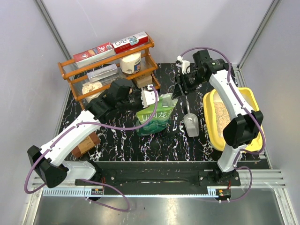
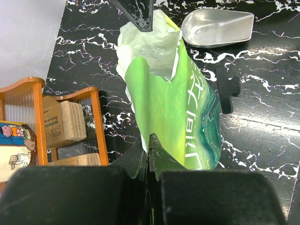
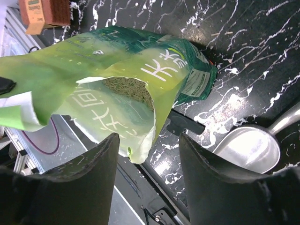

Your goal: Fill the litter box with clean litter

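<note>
The green pouch (image 1: pixel 154 116) stands at the table's middle, its torn mouth open upward. My left gripper (image 2: pixel 149 154) is shut on the pouch's (image 2: pixel 173 112) top edge, and from above the left gripper (image 1: pixel 158 99) is at the pouch's left lip. My right gripper (image 3: pixel 149 138) is open, with the far lip of the pouch (image 3: pixel 131 70) hanging between its fingers, untouched. Litter (image 3: pixel 127 89) shows inside the mouth. From above, the right gripper (image 1: pixel 179 89) hovers just right of the pouch top. The yellow litter box (image 1: pixel 248 96) lies at the right, with pale litter (image 1: pixel 221 112) in it.
A grey scoop (image 1: pixel 191 124) lies between pouch and litter box, and a black clip (image 2: pixel 228 89) lies beside it. The orange wire rack (image 1: pixel 112 70) with boxes stands at the back left. A brown box (image 1: pixel 86 143) sits by the left arm.
</note>
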`<state>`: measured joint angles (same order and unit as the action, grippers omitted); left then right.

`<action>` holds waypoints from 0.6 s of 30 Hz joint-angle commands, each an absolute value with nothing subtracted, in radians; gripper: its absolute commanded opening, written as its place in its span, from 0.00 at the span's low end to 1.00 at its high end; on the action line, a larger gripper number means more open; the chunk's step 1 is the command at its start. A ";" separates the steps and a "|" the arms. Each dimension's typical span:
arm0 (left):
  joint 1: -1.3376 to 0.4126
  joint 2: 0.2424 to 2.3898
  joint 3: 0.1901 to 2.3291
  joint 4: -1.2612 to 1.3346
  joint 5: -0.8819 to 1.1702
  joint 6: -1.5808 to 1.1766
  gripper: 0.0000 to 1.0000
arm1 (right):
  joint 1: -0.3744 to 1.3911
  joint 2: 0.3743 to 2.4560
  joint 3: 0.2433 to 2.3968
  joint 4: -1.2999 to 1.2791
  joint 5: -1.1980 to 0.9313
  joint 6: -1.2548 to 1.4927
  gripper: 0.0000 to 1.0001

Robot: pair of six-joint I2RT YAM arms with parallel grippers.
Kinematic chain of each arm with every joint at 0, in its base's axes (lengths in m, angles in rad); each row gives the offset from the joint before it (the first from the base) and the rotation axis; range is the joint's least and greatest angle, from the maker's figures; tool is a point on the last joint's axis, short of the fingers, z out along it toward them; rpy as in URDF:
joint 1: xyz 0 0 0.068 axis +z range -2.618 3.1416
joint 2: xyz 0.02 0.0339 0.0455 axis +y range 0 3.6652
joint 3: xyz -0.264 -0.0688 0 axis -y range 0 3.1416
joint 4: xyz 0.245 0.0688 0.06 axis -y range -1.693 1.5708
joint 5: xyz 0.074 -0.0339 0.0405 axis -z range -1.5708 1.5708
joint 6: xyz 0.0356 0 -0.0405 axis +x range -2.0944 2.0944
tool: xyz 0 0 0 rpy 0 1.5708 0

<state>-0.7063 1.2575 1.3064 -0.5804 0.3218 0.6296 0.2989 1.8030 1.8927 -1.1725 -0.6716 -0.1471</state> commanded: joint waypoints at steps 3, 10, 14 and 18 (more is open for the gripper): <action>-0.696 1.230 1.305 -0.575 0.310 0.647 0.00 | 0.377 1.799 1.868 -1.141 -0.500 -0.064 0.52; -0.696 1.230 1.292 -0.560 0.304 0.803 0.00 | 0.426 1.758 1.848 -1.117 -0.407 -0.006 0.00; -0.675 1.233 1.302 -0.560 0.298 0.903 0.00 | 0.426 1.698 1.838 -1.115 -0.460 0.048 0.00; -0.617 1.224 1.313 -0.526 0.377 0.953 0.00 | 0.436 1.661 1.809 -1.100 -0.503 0.058 0.00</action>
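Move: The near right-hand edge of the litter bag's open rim hangs between the right hand's open fingers: its pinch spot is about 1 cm back, 2 cm left and 3 cm below. The scoop lies on the table some 3 cm back and 6 cm to the right, the black clip about 11 cm back and 3 cm left, both roughly 21 cm down. From the left hand, already gripping the rim's other side, that edge is some 6 cm ahead, 12 cm right and 7 cm lower. Pinches the bag's right rim edge between the right fingertips, which go from just over half open to shut as the hand sinks and slides left onto it, about 3 cm in all, its wrist tilting some 10 degrees; shut, it eases back a little under 1 cm and slightly up. The left hand keeps its pinch, then shifts about 1.5 cm forward and left while tilting its front side up roughly 10 degrees. ##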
